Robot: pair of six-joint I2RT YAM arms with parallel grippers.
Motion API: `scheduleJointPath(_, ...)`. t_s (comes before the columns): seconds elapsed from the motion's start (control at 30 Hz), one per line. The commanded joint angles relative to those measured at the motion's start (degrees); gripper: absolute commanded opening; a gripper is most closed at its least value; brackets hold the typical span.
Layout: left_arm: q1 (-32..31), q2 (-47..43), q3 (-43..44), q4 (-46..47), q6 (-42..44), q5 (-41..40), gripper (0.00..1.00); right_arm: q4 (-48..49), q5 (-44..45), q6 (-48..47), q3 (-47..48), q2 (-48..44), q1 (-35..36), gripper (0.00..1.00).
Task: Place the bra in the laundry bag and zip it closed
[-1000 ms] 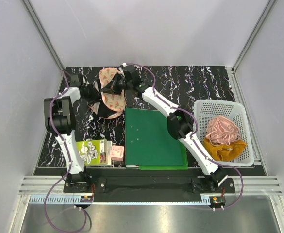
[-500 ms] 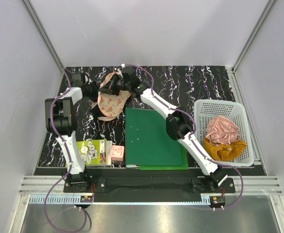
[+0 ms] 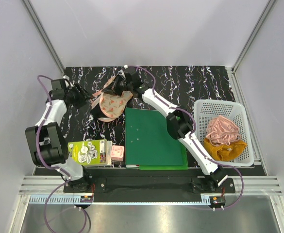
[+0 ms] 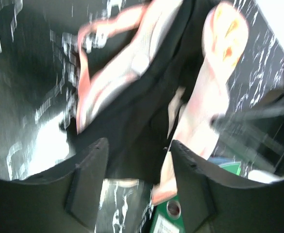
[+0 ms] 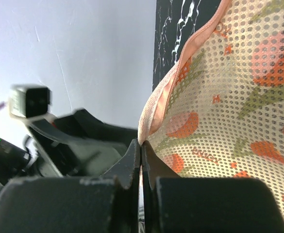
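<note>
The laundry bag point(image 3: 113, 103), peach with red tulips, lies half folded over at the back of the table. My right gripper point(image 3: 116, 88) is shut on its upper rim; in the right wrist view the jaws point(image 5: 141, 145) pinch the peach edging of the bag point(image 5: 229, 97). The black bra point(image 4: 142, 111) sits between the bag's two halves point(image 4: 214, 73), blurred in the left wrist view. My left gripper point(image 4: 137, 155) is open just short of the bra, with nothing between its fingers. From above, the left gripper point(image 3: 82, 97) hangs to the left of the bag.
A green binder point(image 3: 154, 138) lies in front of the bag. A white basket point(image 3: 217, 101) at the right holds pink and mustard cloths. A green packet point(image 3: 89, 152) and a small pink box point(image 3: 117, 153) sit near the front left.
My left gripper has opened and drawn back to the left, away from the bag, its arm swinging outward. The bag's upper half now hides more of the bra from above.
</note>
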Motion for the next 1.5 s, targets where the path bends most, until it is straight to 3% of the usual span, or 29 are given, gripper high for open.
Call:
scheduleJointPath(0.0, 0.3, -1.3, -4.7, -1.8, -2.2, -0.5, 0.6, 2.5, 0.8, -0.6, 1.5, -1.7, -0.4, 0.0)
scheduleJointPath(0.3, 1.2, 5.8, -3.3, -0.4, -5.4, 3.3, 0.56, 2.5, 0.4, 0.3, 2.7, -1.1, -0.4, 0.0)
scheduleJointPath(0.6, 1.2, 6.8, -4.1, -0.2, -7.2, 2.7, 0.51, 2.6, 0.5, 0.7, 3.0, -0.9, 0.2, 0.0)
scheduleJointPath(0.73, 0.3, 9.7, -2.1, -0.1, -6.7, 5.5, 0.31, 2.6, 0.7, 0.9, 3.2, -0.9, 0.3, 0.0)
scheduleJointPath(0.83, -1.0, 9.7, -1.9, -0.3, -7.3, 5.6, 0.28, 2.8, 1.1, 1.0, 3.8, -0.6, 0.2, 0.0)
scheduleJointPath(1.03, -3.5, 8.6, 0.9, 0.0, -5.6, 5.4, 0.06, 2.7, 1.0, 1.6, 4.8, 0.1, 0.5, 0.0)
scheduleJointPath(1.17, -5.2, 8.8, 3.5, 0.0, -5.4, 5.2, 0.03, 2.7, 0.6, 1.6, 4.5, 0.1, 0.9, 0.0)
scheduleJointPath(1.47, -8.4, 21.7, 9.4, 2.1, -4.1, 7.7, 0.0, 2.6, 0.8, 3.1, 4.5, 0.5, 1.2, 0.0)
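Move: Sticking out of the laundry bag's open side, the bra's loose black end lies about 3 cm back and 3 cm right of the open left hand, some 9 cm below it. The bag's middle is roughly 12 cm right and 5 cm ahead of that hand, the green folder's about 32 cm right and 13 cm back. From the right hand, which holds the bag's rim, the bra end lies about 5 cm back, 4 cm left and 9 cm down. Dropping about 8 cm and drawing slightly back while its fingertips tip down some 15 degrees, the left hand shuts its open fingers on the bra's black edge. Then, closed, it lifts a little and carries that edge right and forward into the bag's opening, dipping again at the end. The right hand stays, keeping its pinch on the rim. ##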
